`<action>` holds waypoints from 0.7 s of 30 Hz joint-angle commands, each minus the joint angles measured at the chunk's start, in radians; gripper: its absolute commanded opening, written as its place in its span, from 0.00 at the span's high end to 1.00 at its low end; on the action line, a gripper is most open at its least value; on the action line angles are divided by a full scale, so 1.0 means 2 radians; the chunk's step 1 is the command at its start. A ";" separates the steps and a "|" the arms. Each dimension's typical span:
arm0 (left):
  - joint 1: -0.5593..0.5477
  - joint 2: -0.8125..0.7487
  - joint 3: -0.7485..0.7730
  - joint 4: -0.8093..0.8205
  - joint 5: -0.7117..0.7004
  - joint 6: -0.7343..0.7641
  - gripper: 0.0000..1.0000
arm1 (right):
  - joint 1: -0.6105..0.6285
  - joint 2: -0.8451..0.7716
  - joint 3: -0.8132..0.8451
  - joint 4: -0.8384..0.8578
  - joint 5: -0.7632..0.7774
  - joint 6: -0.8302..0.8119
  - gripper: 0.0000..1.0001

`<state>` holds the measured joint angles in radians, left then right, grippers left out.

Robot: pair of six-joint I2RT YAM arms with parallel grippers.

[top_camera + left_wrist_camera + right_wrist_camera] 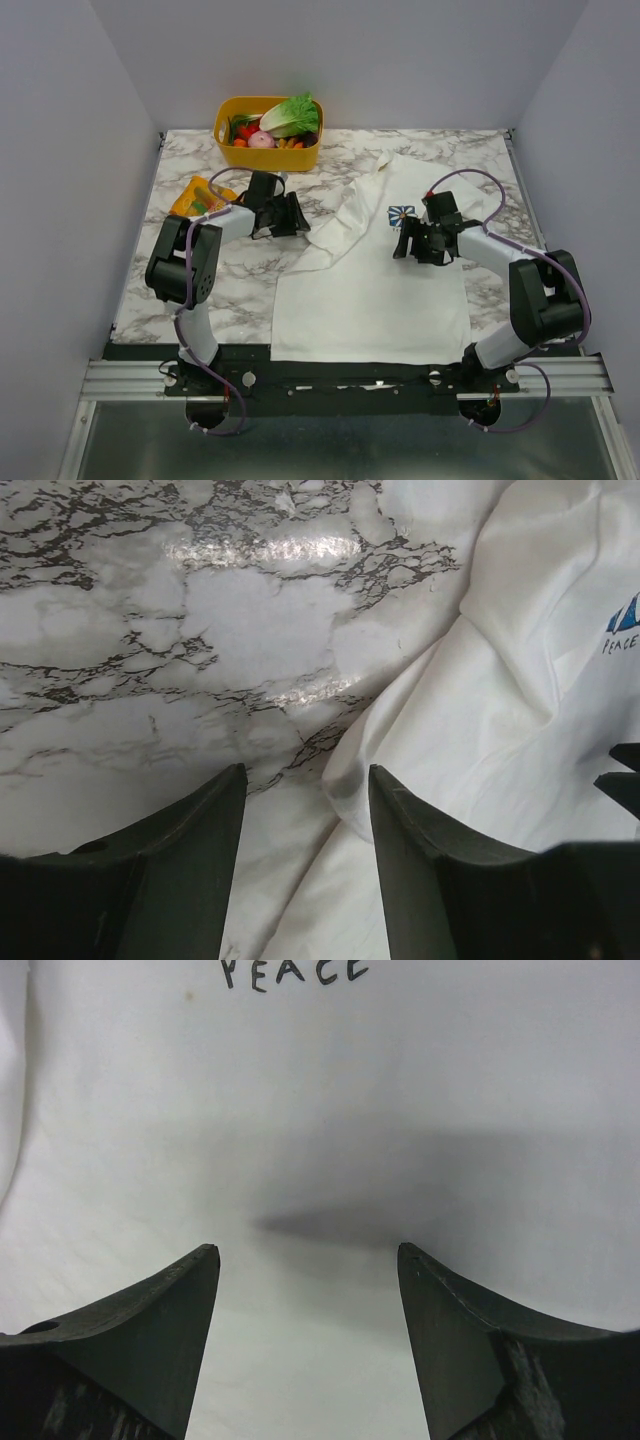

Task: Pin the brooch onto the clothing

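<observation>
The clothing, a white T-shirt (370, 290), lies spread on the marble table with its blue chest print (402, 215) facing up. The brooch is out of view in every view. My left gripper (288, 215) is open at the shirt's left edge. In the left wrist view its jaws (306, 770) stand apart, and a rumpled fold of the shirt (500, 710) lies loose between them, close to the right finger (420, 860). My right gripper (415, 242) hovers open just below the print. Between its fingertips (308, 1247) there is only flat white cloth (320, 1090), below the "PEACE" lettering (295, 972).
A yellow basket (225, 135) of toy vegetables stands at the back left. An orange snack packet (198, 196) lies on the marble just behind my left forearm. The table (215, 300) is walled in by grey panels on three sides.
</observation>
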<state>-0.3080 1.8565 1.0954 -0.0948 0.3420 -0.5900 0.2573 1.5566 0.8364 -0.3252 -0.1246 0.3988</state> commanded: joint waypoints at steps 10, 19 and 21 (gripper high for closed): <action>-0.008 0.025 0.029 0.035 0.056 -0.013 0.98 | 0.002 -0.009 -0.013 -0.007 -0.007 -0.001 0.20; -0.002 -0.013 0.080 0.005 -0.050 0.030 1.00 | 0.002 -0.019 -0.017 -0.008 -0.011 0.005 0.20; 0.005 -0.025 0.086 0.005 -0.059 0.033 1.00 | 0.002 -0.019 -0.018 -0.008 -0.013 0.006 0.21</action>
<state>-0.3164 1.8893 1.2125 -0.0654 0.3336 -0.5751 0.2573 1.5394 0.8204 -0.3233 -0.1345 0.4000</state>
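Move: The clothing's folded-over corner lies just off the left hand's right-hand finger, about 2 cm to the right of the hand point and 1 cm below it. From this hand the middle of the loose folded ridge is some 6 cm ahead and 12 cm right, the blue PEACE print about 4 cm ahead and 23 cm right, and the orange bag roughly 8 cm ahead and 20 cm left. From the idle right hand the corner is about 6 cm ahead and 25 cm left. The left hand, low over the table's edge of the clothing, slides about 2 cm to the right while its open fingers close fully, and pinches the folded corner between the fingertips. It then turns to carry the corner forward about 4 cm and up some 3 cm, tipping the fingers slightly outward as it rises, with the grip kept shut. ##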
